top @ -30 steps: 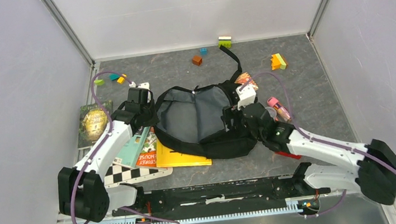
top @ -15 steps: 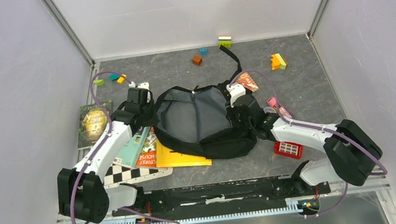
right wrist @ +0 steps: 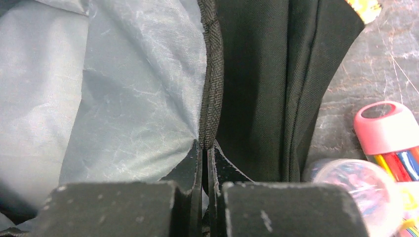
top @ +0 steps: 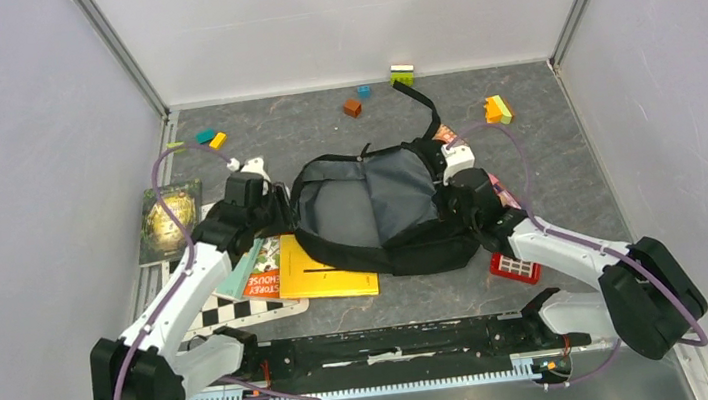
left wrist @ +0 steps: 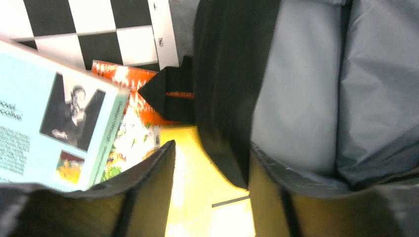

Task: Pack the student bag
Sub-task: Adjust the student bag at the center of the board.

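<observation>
The student bag [top: 371, 208] lies in the middle of the table, a black backpack with its mouth open and grey lining showing. My right gripper [top: 451, 187] is at the bag's right rim. In the right wrist view the gripper [right wrist: 206, 143] is shut on the black edge binding of the bag [right wrist: 257, 74]. My left gripper [top: 276, 209] sits at the bag's left rim. In the left wrist view its jaws [left wrist: 210, 145] stand apart, open, and the black rim of the bag [left wrist: 296, 89] hangs loose between them, close to the right finger.
Under the bag's left side lie a yellow book [top: 324, 279], an orange book [top: 262, 271] and a chessboard [top: 232, 309]. A green book [top: 166, 221] lies far left. A red flat item [top: 510, 266] and a pink-capped pen tube [right wrist: 390, 133] are right of the bag. Coloured blocks [top: 352, 107] line the back.
The right gripper has closed on the bag's right rim. The left gripper has opened off the left rim. The bag has shifted to the right and its mouth is still open.
</observation>
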`<action>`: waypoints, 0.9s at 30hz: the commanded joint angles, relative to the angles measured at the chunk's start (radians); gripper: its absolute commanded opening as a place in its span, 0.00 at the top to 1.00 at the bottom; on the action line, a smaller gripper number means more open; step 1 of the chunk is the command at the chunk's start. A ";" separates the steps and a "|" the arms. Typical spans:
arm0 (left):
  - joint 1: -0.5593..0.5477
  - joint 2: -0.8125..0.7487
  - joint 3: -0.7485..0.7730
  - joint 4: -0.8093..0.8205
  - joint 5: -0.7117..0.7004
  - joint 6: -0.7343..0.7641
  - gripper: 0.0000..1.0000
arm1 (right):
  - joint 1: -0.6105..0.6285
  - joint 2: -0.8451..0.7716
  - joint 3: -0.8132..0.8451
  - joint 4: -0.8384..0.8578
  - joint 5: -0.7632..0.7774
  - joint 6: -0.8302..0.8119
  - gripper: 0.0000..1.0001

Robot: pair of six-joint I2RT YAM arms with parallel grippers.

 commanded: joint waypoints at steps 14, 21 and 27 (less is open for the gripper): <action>-0.007 -0.553 -0.209 -0.324 0.030 -0.433 0.00 | -0.065 -0.004 -0.067 0.115 -0.136 -0.028 0.66; -0.007 -0.520 -0.177 -0.300 0.012 -0.413 0.00 | -0.057 -0.248 -0.121 0.175 -0.199 -0.210 0.11; 0.045 -0.349 -0.086 -0.225 -0.027 -0.275 0.00 | 0.040 -0.416 -0.193 0.288 -0.337 -0.325 0.06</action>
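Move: My right hand is shut on the right rim of the student bag's open mouth. The bag's middle lies about 13 cm to its left and 4 cm below; the clear tub is some 6 cm to its right and 2 cm back, the pink pencil case about 10 cm right and a touch ahead. From my left hand, fingers already parting at the left rim, the bag's middle is about 18 cm right and 6 cm lower, the yellow book 9 cm back and 5 cm right. My left hand spreads its fingers fully and backs off the bag's left rim about 10 cm towards my base, arching some 5 cm up and over before sinking to its old height above the books, turning about 15 degrees counter-clockwise. My right hand keeps its pinch, easing the right rim down and to the right by 2 cm or so, then opens, lets go and lifts clear, fingers tilting up some 20 degrees. ##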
